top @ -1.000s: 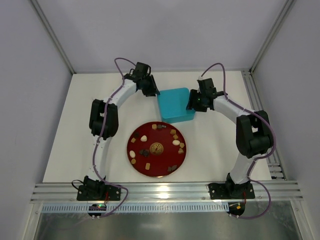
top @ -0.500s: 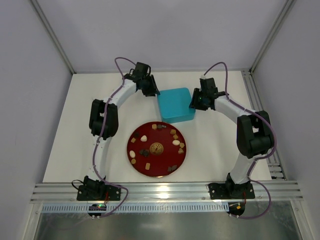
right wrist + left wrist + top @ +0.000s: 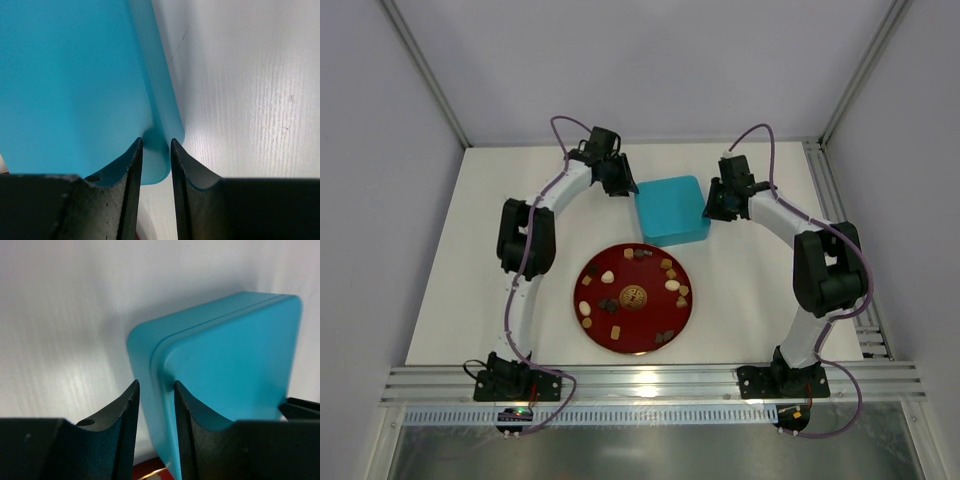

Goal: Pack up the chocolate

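Several pieces of chocolate (image 3: 672,285), dark, tan and cream, lie spread on the red plate (image 3: 586,277) in the top view. Behind the plate sits a closed teal box (image 3: 672,208). My left gripper (image 3: 628,187) straddles the box's left rim, one finger on the lid and one against the outer wall. In the left wrist view the jaws (image 3: 154,390) pinch that rim of the box (image 3: 225,360). My right gripper (image 3: 710,210) grips the right edge. Its jaws (image 3: 156,145) are closed round a corner of the box (image 3: 65,75).
A gold round emblem (image 3: 634,296) marks the plate's middle. A sliver of the red plate (image 3: 150,472) shows under the left fingers. White table (image 3: 750,300) surrounds the plate and box; grey walls and an aluminium rail (image 3: 650,385) bound it.
The right gripper has narrowed its jaws onto the box's right edge and shifted slightly to the right. The left gripper and the box have hardly moved.
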`<state>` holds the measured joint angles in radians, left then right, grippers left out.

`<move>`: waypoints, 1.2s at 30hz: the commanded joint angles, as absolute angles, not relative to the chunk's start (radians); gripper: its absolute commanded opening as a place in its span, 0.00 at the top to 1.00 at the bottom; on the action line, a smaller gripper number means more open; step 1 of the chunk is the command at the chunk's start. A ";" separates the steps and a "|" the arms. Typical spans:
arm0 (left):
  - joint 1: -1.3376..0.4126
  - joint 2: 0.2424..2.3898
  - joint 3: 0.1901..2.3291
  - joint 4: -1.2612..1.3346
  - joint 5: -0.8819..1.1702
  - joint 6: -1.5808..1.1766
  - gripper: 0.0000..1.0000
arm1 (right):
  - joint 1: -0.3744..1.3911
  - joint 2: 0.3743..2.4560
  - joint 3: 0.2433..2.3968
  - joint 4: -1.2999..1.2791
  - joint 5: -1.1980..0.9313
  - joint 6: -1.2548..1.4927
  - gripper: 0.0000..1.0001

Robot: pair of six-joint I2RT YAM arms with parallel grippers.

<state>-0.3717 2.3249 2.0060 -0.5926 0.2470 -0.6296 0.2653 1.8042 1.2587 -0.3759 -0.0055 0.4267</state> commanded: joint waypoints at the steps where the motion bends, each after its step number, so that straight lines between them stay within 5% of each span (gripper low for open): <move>1: -0.364 2.445 1.907 -0.890 0.123 -0.526 0.67 | 0.276 1.905 1.173 -0.744 0.149 0.376 0.71; 13: -0.354 2.431 1.887 -0.870 0.161 -0.514 0.65 | 0.295 1.921 1.195 -0.770 0.123 0.387 0.70; 36: -0.318 2.175 2.008 -0.804 0.227 -0.503 0.41 | 0.192 1.570 1.402 -0.568 -0.071 0.371 0.37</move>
<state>-0.3195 2.2940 1.9625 -0.7856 0.2508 -0.5301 0.2092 1.6855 1.3518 -0.6304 -0.0303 0.3862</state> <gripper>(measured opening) 0.581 0.629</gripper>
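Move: The lidded teal box sits between the hands. Its middle is about 6 cm back, 10 cm to the right and 4 cm below the left hand, which is at its far left corner. From the right hand, at the near right corner, it is some 3 cm ahead, 10 cm left and 4 cm down. The red plate's middle lies about 30 cm straight back from the left hand and 6 cm lower. Both hands' fingertips, already at the lid's edges, linger there with only small shifts, then come free. The left hand draws off left and back about 5 cm, sinking slightly, its wrist tipping some 10 degrees. The right backs off with a little drift right, then rises about 5 cm. Both grippers open from roughly a third to about 60 percent. ##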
